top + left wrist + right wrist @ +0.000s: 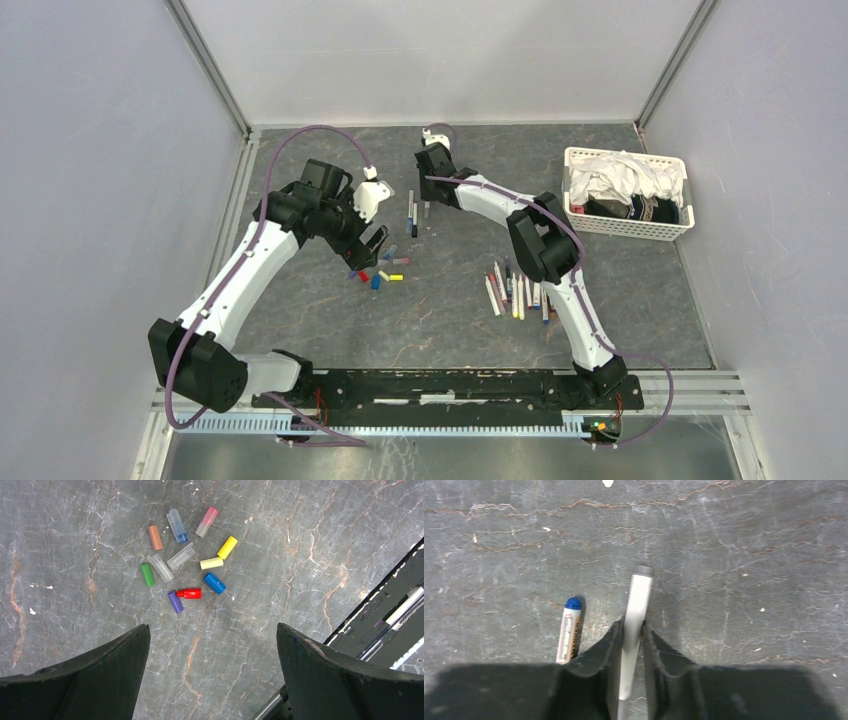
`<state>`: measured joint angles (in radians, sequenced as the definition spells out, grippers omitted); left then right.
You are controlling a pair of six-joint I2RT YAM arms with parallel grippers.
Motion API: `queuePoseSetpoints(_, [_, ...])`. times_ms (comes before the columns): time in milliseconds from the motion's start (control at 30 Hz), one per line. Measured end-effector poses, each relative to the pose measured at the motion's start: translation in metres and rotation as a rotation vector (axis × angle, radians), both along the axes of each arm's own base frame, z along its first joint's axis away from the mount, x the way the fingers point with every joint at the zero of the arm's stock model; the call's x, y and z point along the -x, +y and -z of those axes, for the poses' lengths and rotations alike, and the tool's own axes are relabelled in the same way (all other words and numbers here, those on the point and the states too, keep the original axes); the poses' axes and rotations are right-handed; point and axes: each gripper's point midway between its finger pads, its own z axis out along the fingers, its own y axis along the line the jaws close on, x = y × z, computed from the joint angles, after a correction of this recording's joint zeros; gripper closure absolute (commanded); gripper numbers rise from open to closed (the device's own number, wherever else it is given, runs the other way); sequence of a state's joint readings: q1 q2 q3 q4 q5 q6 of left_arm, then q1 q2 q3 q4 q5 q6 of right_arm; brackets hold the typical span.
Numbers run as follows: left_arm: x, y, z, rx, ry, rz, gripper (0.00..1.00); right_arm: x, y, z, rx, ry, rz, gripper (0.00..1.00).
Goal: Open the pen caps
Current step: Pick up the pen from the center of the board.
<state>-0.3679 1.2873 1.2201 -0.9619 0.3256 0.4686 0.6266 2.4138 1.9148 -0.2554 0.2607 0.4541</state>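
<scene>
Several loose pen caps (190, 593) lie in a cluster on the grey marbled table: red, blue (215, 583), yellow (227, 547), green (147, 574), purple, orange, pink and clear ones. My left gripper (212, 627) hangs above and just short of them, open wide and empty; from above it (372, 240) sits beside the caps (385, 272). My right gripper (633, 626) is shut on the white barrel of a grey-ended pen (640, 592) lying on the table. A blue-ended pen (569, 630) lies just to its left. More pens (515, 290) lie grouped at the centre right.
A white basket (625, 195) holding cloths stands at the back right. The black base rail (450, 385) runs along the near edge and shows at the right of the left wrist view (380, 620). Walls enclose the table on three sides.
</scene>
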Motion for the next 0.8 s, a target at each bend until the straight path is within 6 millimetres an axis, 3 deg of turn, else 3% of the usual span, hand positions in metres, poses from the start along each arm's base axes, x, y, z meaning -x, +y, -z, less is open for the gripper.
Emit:
queuePoseSetpoints(133, [0.002, 0.001, 0.004, -0.005, 0.010, -0.002, 0.00, -0.001, -0.005, 0.001, 0.039, -0.013, 0.006, 1.00])
queuePoseSetpoints(267, [-0.002, -0.001, 0.002, 0.006, 0.000, -0.020, 0.00, 0.006, -0.014, 0.000, 0.066, -0.021, 0.017, 1.00])
queuePoseSetpoints(367, [-0.007, -0.003, 0.000, 0.023, -0.009, -0.046, 0.00, 0.028, -0.029, -0.001, 0.080, 0.004, 0.030, 1.00])
queuePoseSetpoints(500, [-0.013, -0.008, -0.004, 0.061, -0.020, -0.084, 0.00, 0.075, -0.051, -0.013, 0.009, 0.031, 0.056, 1.00])
queuePoseSetpoints(567, [-0.015, -0.013, -0.007, 0.089, -0.021, -0.097, 0.00, 0.097, -0.057, -0.035, -0.076, 0.002, 0.072, 1.00])
queuePoseSetpoints(633, [-0.017, -0.018, -0.011, 0.125, -0.019, -0.103, 0.00, 0.118, -0.055, -0.069, -0.200, -0.063, 0.080, 1.00])
queuePoseSetpoints(800, [-0.014, -0.042, -0.022, 0.261, 0.016, -0.071, 0.01, 0.165, -0.018, -0.159, -0.525, -0.237, 0.028, 1.00])
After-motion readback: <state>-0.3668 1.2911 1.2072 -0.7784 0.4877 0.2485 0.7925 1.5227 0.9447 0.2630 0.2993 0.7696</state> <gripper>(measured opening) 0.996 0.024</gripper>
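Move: Right between the right hand's fingertips lies the capped white pen, its middle only about 1 cm back of the hand point. Two more capped pens lie close by: the blue-capped one about 3 cm left and 4 back, the black-capped one some 2 cm left and 6 back. The loose caps are scattered roughly 9 cm left and 19 back. From the left hand, the white pen is about 25 cm ahead, 12 to the right and 16 below. Closing its fingers the rest of the way on the white pen, the right hand pinches it near mid-barrel. It draws the pen back and a little right while still low, then sweeps it back and up, some 16 cm each way in all, edging left again as its left side rolls up about 30 degrees. The left hand, still wide open, eases about 4 cm right and slightly up towards the pen, rolling its left side down. ##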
